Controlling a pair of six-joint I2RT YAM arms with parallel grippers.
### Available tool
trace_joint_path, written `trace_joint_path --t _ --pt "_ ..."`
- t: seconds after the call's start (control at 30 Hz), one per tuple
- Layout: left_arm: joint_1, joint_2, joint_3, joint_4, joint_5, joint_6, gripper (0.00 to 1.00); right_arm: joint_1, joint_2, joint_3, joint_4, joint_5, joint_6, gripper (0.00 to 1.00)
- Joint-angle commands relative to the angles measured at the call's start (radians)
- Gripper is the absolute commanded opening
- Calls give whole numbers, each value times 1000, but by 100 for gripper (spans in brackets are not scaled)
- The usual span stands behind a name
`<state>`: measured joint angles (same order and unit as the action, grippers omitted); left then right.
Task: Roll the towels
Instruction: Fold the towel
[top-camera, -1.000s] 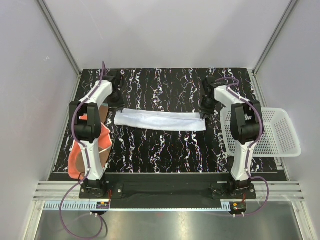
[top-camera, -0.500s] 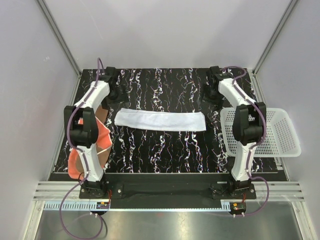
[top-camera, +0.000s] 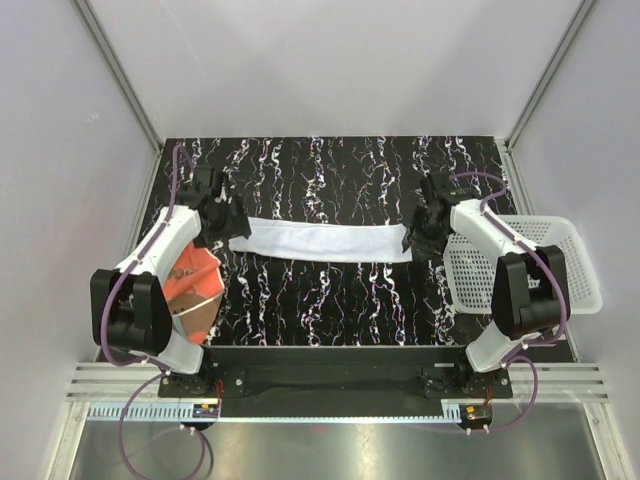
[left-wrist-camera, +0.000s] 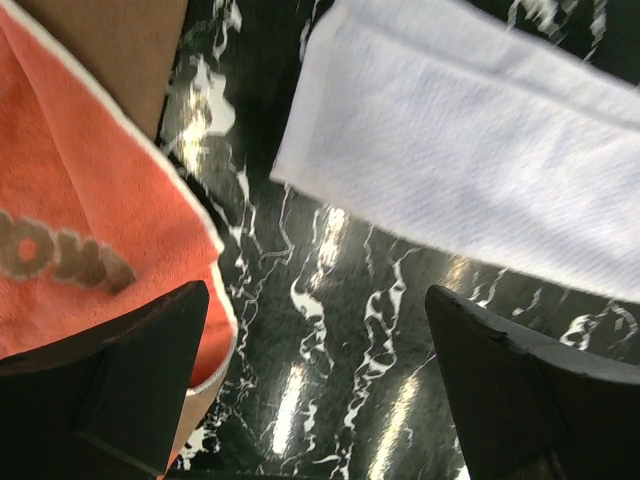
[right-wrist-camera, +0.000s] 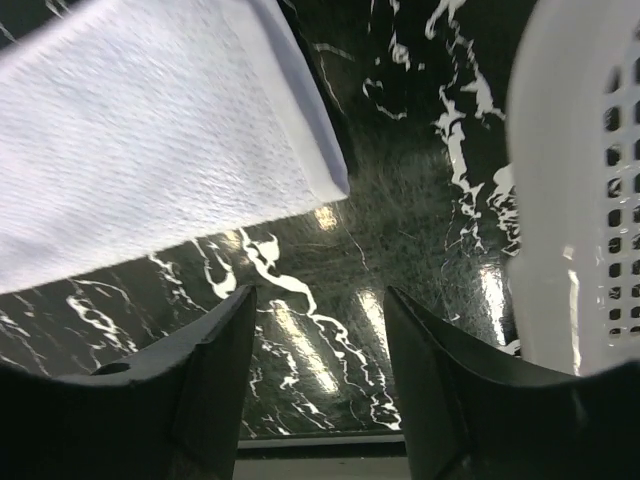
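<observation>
The white towel (top-camera: 320, 240) lies flat as a long folded strip across the middle of the black marbled table (top-camera: 330, 295). My left gripper (top-camera: 232, 222) hovers at its left end, open, with only bare table between its fingers (left-wrist-camera: 315, 330). The strip's corner (left-wrist-camera: 470, 170) shows just beyond the fingertips. The orange towel (top-camera: 195, 285) lies crumpled at the left, partly under my left arm, print and brownish reverse showing (left-wrist-camera: 80, 220). My right gripper (top-camera: 415, 238) is open at the strip's right end, over bare table (right-wrist-camera: 320, 300), with the towel's corner (right-wrist-camera: 150, 170) ahead on the left.
A white perforated basket (top-camera: 560, 265) overhangs the table's right edge, and its rim (right-wrist-camera: 570, 200) is close to the right gripper's outer finger. White enclosure walls stand on three sides.
Both grippers let go of the white towel's ends and opened. They swung toward the far edge, then came back beside the ends. The towel lies flatter and has not shifted.
</observation>
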<state>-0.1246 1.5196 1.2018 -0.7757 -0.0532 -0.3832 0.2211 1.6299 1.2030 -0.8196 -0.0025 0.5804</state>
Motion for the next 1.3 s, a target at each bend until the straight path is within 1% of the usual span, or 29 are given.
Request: trace_joint_path --t 0.0,0.07,0.1,0.2,0.3,0.47,0.63,0.73,1.07,1.1,1.2,1.23,1.27 --pt "-15 -27 -67 69 0 6 96 9 5 -28 80 -44 18 58" --pt "-35 -27 -62 62 -22 1 95 9 16 -34 92 -47 18 56" --pt "-67 -24 -59 65 -36 1 95 9 22 -33 96 -47 19 54" --pt "-110 -12 -48 62 -45 0 95 11 53 -28 89 -34 15 53" --pt "-112 -13 -44 50 -53 3 95 15 85 -29 97 -10 15 52" --pt "-113 -36 -54 61 -39 1 95 15 140 -26 109 -4 7 45" --pt "-113 -36 -57 61 -25 0 95 15 168 -13 109 44 7 45" --pt "-113 -36 -57 61 -23 0 95 15 177 -8 100 77 9 47" --pt "-113 -36 -58 62 -16 -2 95 15 231 10 122 110 15 47" --pt "-113 -36 -57 61 -16 0 95 15 237 12 125 110 15 46" --pt "-113 -35 -59 61 -13 -2 95 14 252 6 142 107 18 39" --pt "-113 -36 -58 61 -13 0 95 15 258 4 145 104 19 31" --pt "-113 -36 -56 61 -13 -2 95 15 262 1 151 101 18 28"
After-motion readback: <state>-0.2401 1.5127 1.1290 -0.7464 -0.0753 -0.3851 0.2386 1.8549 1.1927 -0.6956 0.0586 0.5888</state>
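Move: The white towel's near right corner lies about 7 cm below the right gripper and only 1 cm ahead, with no offset to either side. The middle of the basket is some 22 cm to the right of that gripper, about level with it. From the left gripper, the white towel's near left corner is about 3 cm ahead, 1 to 2 cm left and 10 cm below; the orange towel lies some 8 cm back, 10 cm left and 10 cm below. Lower the right gripper about 7 cm onto the white towel's near right corner, easing slightly forward late on, and narrow the fingers from half open until the tips straddle the corner and start to pinch it. Meanwhile shift the left gripper some 3 cm right and 2 cm back and down, then hold it there wide open, above the table. ##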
